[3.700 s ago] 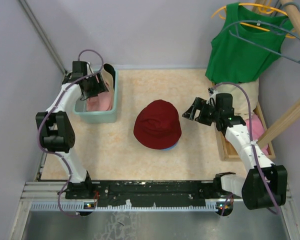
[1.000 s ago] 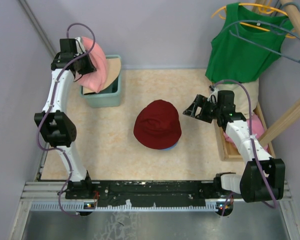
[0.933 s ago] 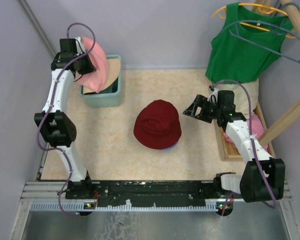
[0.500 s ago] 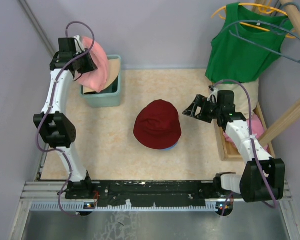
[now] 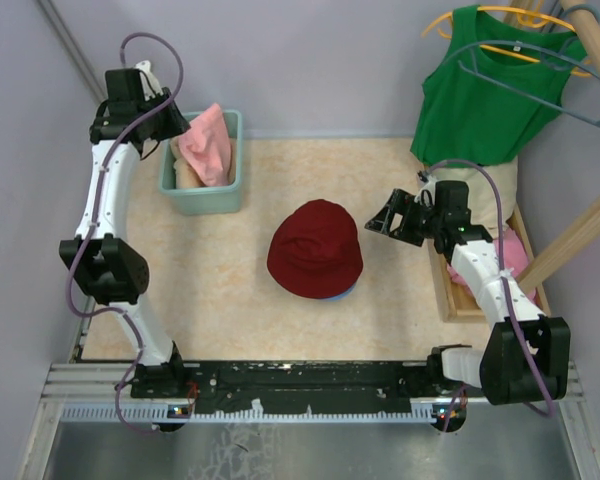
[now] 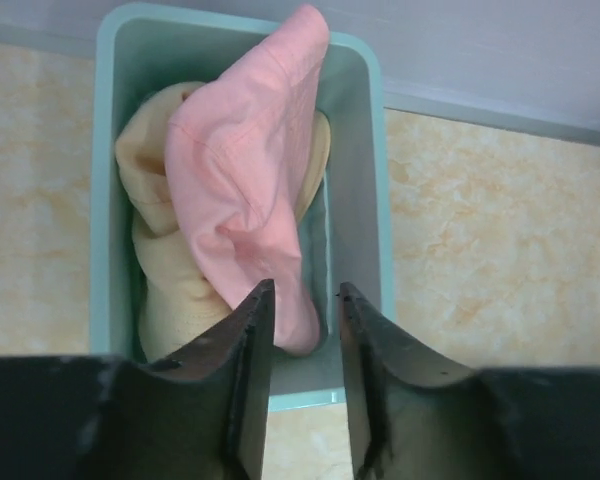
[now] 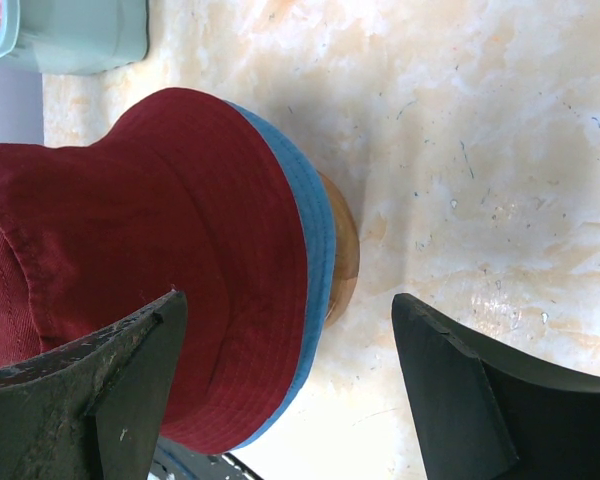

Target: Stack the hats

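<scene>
The dark red hat [image 5: 315, 248] sits in the middle of the table on top of the blue hat [image 5: 341, 294], whose brim edge [image 7: 318, 240] peeks out beneath it. The pink hat [image 5: 208, 145] lies crumpled in the teal basket [image 5: 230, 190] over the beige hat [image 6: 160, 260]. My left gripper [image 5: 175, 130] hangs above the basket's near end. Its fingers [image 6: 252, 370] stand a narrow gap apart with nothing between them, clear of the pink hat [image 6: 240, 190]. My right gripper [image 5: 385, 222] is wide open just right of the dark red hat [image 7: 140, 250].
A green tank top [image 5: 480, 90] hangs on a hanger at the back right. A wooden tray [image 5: 448, 290] with pink cloth lies along the right edge under slanted wooden poles [image 5: 575, 235]. A tan round base [image 7: 342, 250] shows under the stacked hats.
The pink hat, held up above the basket a second ago, has dropped back into the basket. My left gripper has let go and pulled away to the back left. The right arm is still.
</scene>
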{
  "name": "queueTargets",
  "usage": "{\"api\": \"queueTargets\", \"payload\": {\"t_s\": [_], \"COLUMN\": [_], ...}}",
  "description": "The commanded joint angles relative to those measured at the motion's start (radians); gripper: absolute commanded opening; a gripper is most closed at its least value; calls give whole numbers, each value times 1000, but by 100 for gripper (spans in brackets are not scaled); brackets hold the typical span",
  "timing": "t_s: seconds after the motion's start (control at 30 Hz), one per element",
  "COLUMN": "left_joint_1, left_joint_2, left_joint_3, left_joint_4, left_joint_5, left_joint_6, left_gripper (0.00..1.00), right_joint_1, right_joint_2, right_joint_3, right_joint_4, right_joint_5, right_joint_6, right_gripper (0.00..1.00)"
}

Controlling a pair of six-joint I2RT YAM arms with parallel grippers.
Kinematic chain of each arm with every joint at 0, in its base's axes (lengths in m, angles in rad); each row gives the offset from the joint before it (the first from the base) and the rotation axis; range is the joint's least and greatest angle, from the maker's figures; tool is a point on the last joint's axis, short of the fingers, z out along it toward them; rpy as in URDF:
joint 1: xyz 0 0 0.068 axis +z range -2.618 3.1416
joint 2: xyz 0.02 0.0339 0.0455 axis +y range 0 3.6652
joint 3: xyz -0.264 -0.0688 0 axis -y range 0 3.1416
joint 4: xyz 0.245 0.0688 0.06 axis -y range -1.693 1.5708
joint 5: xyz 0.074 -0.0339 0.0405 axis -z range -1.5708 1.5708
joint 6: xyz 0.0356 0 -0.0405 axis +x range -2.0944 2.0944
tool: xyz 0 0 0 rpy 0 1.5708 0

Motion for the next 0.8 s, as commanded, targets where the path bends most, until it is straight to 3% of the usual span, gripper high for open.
{"api": "queueTargets", "payload": {"t_s": [0.0, 0.03, 0.1, 0.77], "left_joint_1": [6, 6, 5, 5], "left_joint_2": [-15, -10, -5, 90], "left_joint_3": [-27, -31, -54, -155], "left_joint_4": [-5, -7, -5, -9], "left_joint_5": [-9, -1, 12, -8], "left_joint_6": [17, 17, 8, -71], "left_gripper": [54, 61, 64, 65], "right_joint_1": [1, 2, 2, 1], "right_joint_2": [-17, -22, -29, -63], "right_joint_3": [-7, -13, -18, -27], "right_joint_4": [33, 33, 31, 1], "right_joint_5": [-19, -18, -15, 21], "right_joint_6": [-2, -2, -2, -7], "right_gripper": [83, 83, 83, 84]}}
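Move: The pink hat lies in the bin about 20 cm below the left hand, its middle some 5 cm ahead and 1 cm to the left. The cream hat, partly under it, sits 2 cm ahead of the left hand, 4 cm to its left and 21 cm down. The red hat on the stand is about 15 cm back, 19 cm right and 17 cm lower. From the right hand the pink hat lies roughly 14 cm ahead, 31 cm left, 6 cm below. Towards the near end of the pink hat in the bin goes the left hand, sinking almost straight down about 10 cm while its wrist tips some 15 degrees further down. Early in the descent its nearly shut, empty fingers spread to roughly two-thirds open and stay so, not yet on the fabric. ##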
